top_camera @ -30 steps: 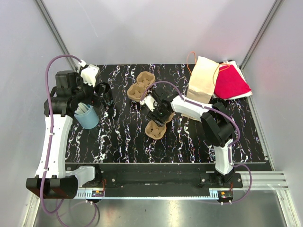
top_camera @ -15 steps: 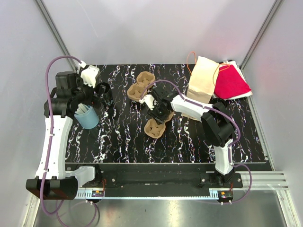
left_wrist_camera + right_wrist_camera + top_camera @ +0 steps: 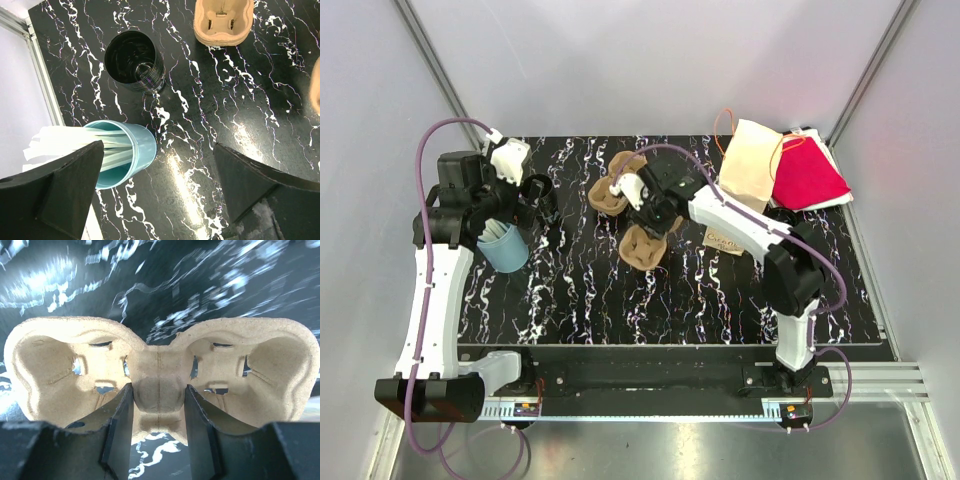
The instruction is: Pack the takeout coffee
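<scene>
My right gripper (image 3: 159, 407) is shut on the middle ridge of a brown pulp cup carrier (image 3: 50, 370), one finger in each side hollow. From above, that carrier (image 3: 642, 248) hangs below the right gripper (image 3: 656, 220) near the table's middle. A second carrier (image 3: 613, 187) lies just behind it and also shows in the left wrist view (image 3: 222, 22). A black cup (image 3: 135, 61) stands upright at the far left. My left gripper (image 3: 160, 195) is open above the table, beside a light blue cup (image 3: 122, 152) holding white strips.
A tan paper bag (image 3: 750, 172) with orange handles lies at the back right, partly on a red bag (image 3: 808, 172). The tan bag's printed end lies under the right arm. The table's left edge (image 3: 42, 75) runs close to the blue cup.
The right gripper has closed on the near carrier and carried it away from the table's front edge, towards the second carrier. The left arm has stayed still.
</scene>
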{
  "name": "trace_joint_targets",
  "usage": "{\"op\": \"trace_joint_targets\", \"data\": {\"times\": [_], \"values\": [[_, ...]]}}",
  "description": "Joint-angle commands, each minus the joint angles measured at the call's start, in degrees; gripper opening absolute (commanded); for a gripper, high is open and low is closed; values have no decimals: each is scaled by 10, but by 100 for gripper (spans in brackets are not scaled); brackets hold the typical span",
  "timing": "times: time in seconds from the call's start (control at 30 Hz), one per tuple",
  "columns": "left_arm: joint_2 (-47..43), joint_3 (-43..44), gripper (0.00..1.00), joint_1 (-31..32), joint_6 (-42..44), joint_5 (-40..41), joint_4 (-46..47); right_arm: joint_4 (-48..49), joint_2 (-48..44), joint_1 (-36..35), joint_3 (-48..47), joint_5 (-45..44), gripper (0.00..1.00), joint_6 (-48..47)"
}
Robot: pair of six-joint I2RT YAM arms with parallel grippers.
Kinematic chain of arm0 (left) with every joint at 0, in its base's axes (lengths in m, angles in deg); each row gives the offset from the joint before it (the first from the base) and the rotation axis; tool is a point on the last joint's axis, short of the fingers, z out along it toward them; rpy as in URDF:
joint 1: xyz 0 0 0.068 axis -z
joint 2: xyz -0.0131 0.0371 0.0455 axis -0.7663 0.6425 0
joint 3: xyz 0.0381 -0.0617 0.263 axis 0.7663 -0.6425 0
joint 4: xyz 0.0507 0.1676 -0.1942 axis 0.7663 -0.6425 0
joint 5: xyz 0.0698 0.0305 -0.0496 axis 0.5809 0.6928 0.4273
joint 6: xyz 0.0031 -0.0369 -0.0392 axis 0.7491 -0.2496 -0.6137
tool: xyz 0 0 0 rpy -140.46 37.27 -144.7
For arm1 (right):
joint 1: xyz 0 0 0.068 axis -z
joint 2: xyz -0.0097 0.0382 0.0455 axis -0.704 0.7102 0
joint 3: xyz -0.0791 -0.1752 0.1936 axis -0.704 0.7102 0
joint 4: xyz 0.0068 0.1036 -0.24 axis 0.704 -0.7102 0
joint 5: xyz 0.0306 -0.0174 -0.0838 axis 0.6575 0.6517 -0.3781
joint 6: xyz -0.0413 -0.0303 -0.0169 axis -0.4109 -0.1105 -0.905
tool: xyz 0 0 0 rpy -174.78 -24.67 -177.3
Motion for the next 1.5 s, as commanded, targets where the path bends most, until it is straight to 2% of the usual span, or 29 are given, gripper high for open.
{"op": "trace_joint_targets", "data": {"times": [0.0, 0.5, 0.63, 0.9, 1.03, 1.13, 1.23, 1.4, 1.47], "values": [[-8, 17, 99, 0, -1, -13, 16, -28, -71, -5, -74, -41, 37, -26], [19, 68, 99, 0, 0, -53, 6, -26, -133, 5, -235, -210, 37, -134], [57, 113, 99, 44, -1, -28, 5, -22, -151, 17, -277, -242, 38, -157], [206, 277, 99, 195, -21, 32, 18, -21, -183, 87, -311, -260, 37, -190], [324, 394, 99, 228, -65, 15, 24, -17, -198, 139, -298, -253, 37, -202], [407, 533, 99, 252, -91, -5, 29, -12, -206, 170, -284, -250, 37, -217], [470, 601, 99, 282, -111, -9, 55, -7, -208, 192, -278, -247, 37, -236], [490, 538, 99, 311, -187, -41, 228, 1, -217, 220, -255, -254, 37, -252], [526, 594, 99, 319, -208, -75, 232, 11, -224, 226, -247, -264, 37, -256]]}}
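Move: The paper bag I take the held cup holder to stands about 19 cm to my right hand's right and 6 cm farther out, its open top some 15 cm above my grip. A dark cup sits about 27 cm to the right and 2 cm out, the spare cup holder 15 cm ahead and 10 cm left. From my left hand, empty and open, the bag lies about 44 cm right and 8 cm ahead; the spare holder is 18 cm right and 17 cm ahead. Still pinching the cup holder by its middle bridge, I lift my right hand about 35 cm, first almost straight up, then swing it some 24 cm right and a little forward to above the bag's mouth, tipping the fingers up about 50 degrees and turning clockwise. My left hand, wide open, rises slightly, then sweeps about 28 cm right and 15 cm forward towards the bag. ##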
